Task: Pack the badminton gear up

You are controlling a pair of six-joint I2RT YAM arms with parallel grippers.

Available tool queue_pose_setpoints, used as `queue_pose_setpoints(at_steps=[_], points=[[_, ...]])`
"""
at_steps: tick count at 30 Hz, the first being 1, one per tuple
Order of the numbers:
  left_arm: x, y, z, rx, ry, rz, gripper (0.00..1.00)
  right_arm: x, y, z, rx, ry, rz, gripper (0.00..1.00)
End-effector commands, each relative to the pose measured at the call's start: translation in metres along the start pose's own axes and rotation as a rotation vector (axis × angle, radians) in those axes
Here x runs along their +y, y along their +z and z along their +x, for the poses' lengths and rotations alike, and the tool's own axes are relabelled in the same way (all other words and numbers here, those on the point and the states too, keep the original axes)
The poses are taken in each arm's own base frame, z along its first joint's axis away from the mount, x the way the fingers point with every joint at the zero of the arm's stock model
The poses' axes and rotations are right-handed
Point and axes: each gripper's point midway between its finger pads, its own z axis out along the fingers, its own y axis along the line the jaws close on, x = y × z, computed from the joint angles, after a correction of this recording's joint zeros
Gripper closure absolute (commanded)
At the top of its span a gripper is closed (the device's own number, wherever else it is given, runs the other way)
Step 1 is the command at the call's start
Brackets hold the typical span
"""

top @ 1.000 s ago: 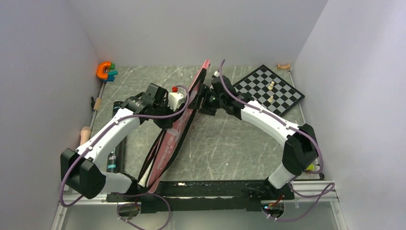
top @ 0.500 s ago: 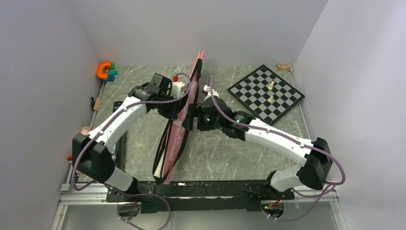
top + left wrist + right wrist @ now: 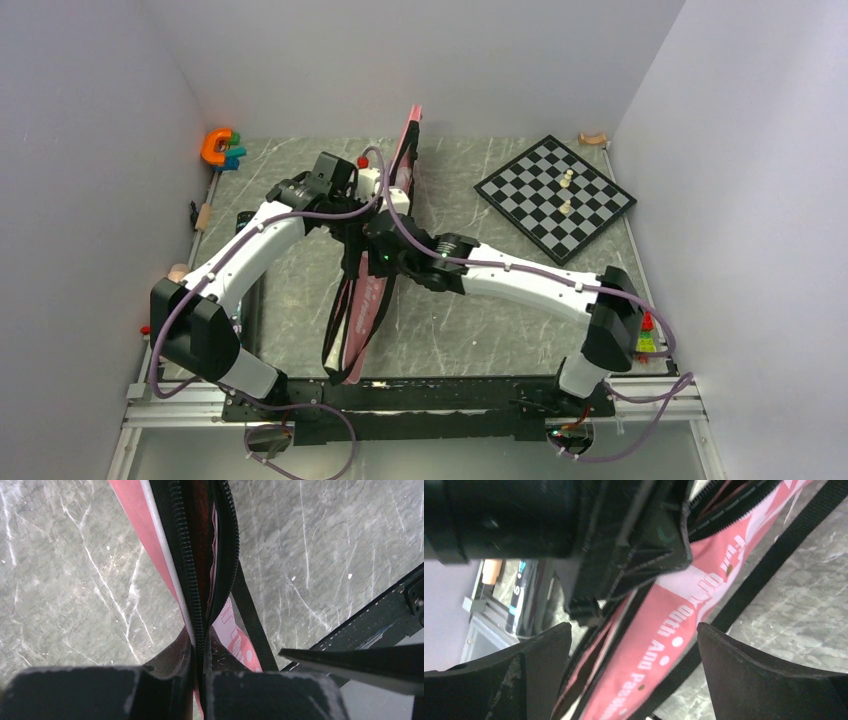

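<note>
The pink racket bag (image 3: pixel 408 150) stands on its long edge down the middle of the table, its black strap (image 3: pixel 335 325) hanging on the right. My left gripper (image 3: pixel 362 220) is shut on the bag's black zipper edge (image 3: pixel 197 600), which runs up between its fingers (image 3: pixel 202 655). My right gripper (image 3: pixel 370 262) hangs just in front of the left one, open wide. In the right wrist view its fingers (image 3: pixel 634 675) straddle the bag's pink lettered side (image 3: pixel 674 645) without touching it. A long dark tube (image 3: pixel 519 605) lies by the left rail.
A chessboard (image 3: pixel 555 197) with pale pieces lies at the back right. An orange C-shaped toy (image 3: pixel 216 146) sits in the back left corner. Small wooden pieces (image 3: pixel 178 272) rest along the left rail, which borders the table.
My right arm has shifted a little to the left at the bag, and its gripper has opened wide. The left gripper has kept its hold, and the bag now stands more upright.
</note>
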Motion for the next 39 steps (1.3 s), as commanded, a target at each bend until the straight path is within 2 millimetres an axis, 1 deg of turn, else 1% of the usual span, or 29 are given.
queue_pose_setpoints(at_steps=[1, 5, 8, 11, 13, 15, 18, 22, 27, 28, 32, 39], points=[[-0.011, -0.01, -0.033, -0.109, 0.007, 0.039, 1.0, 0.024, 0.005, -0.006, -0.048, -0.052, 0.026, 0.01], [-0.009, -0.009, -0.035, -0.112, -0.004, 0.027, 1.0, 0.032, 0.015, -0.004, -0.042, -0.055, 0.06, 0.03], [-0.006, -0.011, -0.037, -0.118, -0.006, 0.007, 1.0, 0.039, 0.023, 0.003, -0.022, -0.078, 0.078, 0.04], [-0.006, -0.013, -0.04, -0.121, -0.009, 0.004, 1.0, 0.043, 0.032, 0.016, 0.006, -0.09, 0.092, 0.07], [-0.007, -0.014, -0.042, -0.122, -0.011, 0.003, 1.0, 0.039, 0.04, 0.024, 0.029, -0.108, 0.132, 0.09], [-0.007, -0.015, -0.044, -0.127, -0.012, 0.001, 1.0, 0.039, 0.043, 0.027, 0.038, -0.121, 0.154, 0.1], [-0.008, -0.017, -0.048, -0.136, -0.017, 0.002, 1.0, 0.034, 0.049, 0.034, 0.044, -0.154, 0.201, 0.13], [-0.007, -0.02, -0.049, -0.139, -0.016, -0.003, 1.0, 0.025, 0.05, 0.036, 0.041, -0.176, 0.258, 0.19], [-0.006, -0.022, -0.047, -0.153, -0.017, -0.014, 1.0, 0.015, 0.041, 0.03, 0.009, -0.185, 0.29, 0.34], [-0.006, -0.023, -0.047, -0.157, -0.016, -0.015, 1.0, 0.011, 0.039, 0.031, 0.01, -0.187, 0.301, 0.39], [-0.008, -0.029, -0.047, -0.174, -0.012, -0.016, 1.0, -0.005, 0.03, 0.035, 0.015, -0.202, 0.346, 0.65], [-0.013, -0.037, -0.046, -0.187, 0.017, 0.009, 1.0, -0.029, 0.016, 0.046, 0.02, -0.246, 0.38, 0.98]])
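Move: The bag's zip edge, standing up and still pinched by the left gripper, is what the right hand goes for: the spot lies about 2 cm ahead of it, 3 cm left and 3 cm lower. The left gripper's tips are some 5 cm ahead, 3 cm left and 2 cm below; the racket handles about 22 cm back, 8 cm left, 10 cm below. From the left hand, that spot is about 3 cm back, level sideways. The bag's zip edge is taken between the wide-open right fingers just behind the left grip: the right hand reaches left about 5 cm, then sinks some 3 cm and comes back right nearly 4 cm, tipping and turning clockwise by about 20 degrees in all while the fingers shut and pinch the edge. The left hand keeps its pinch, shifting barely a centimetre. ##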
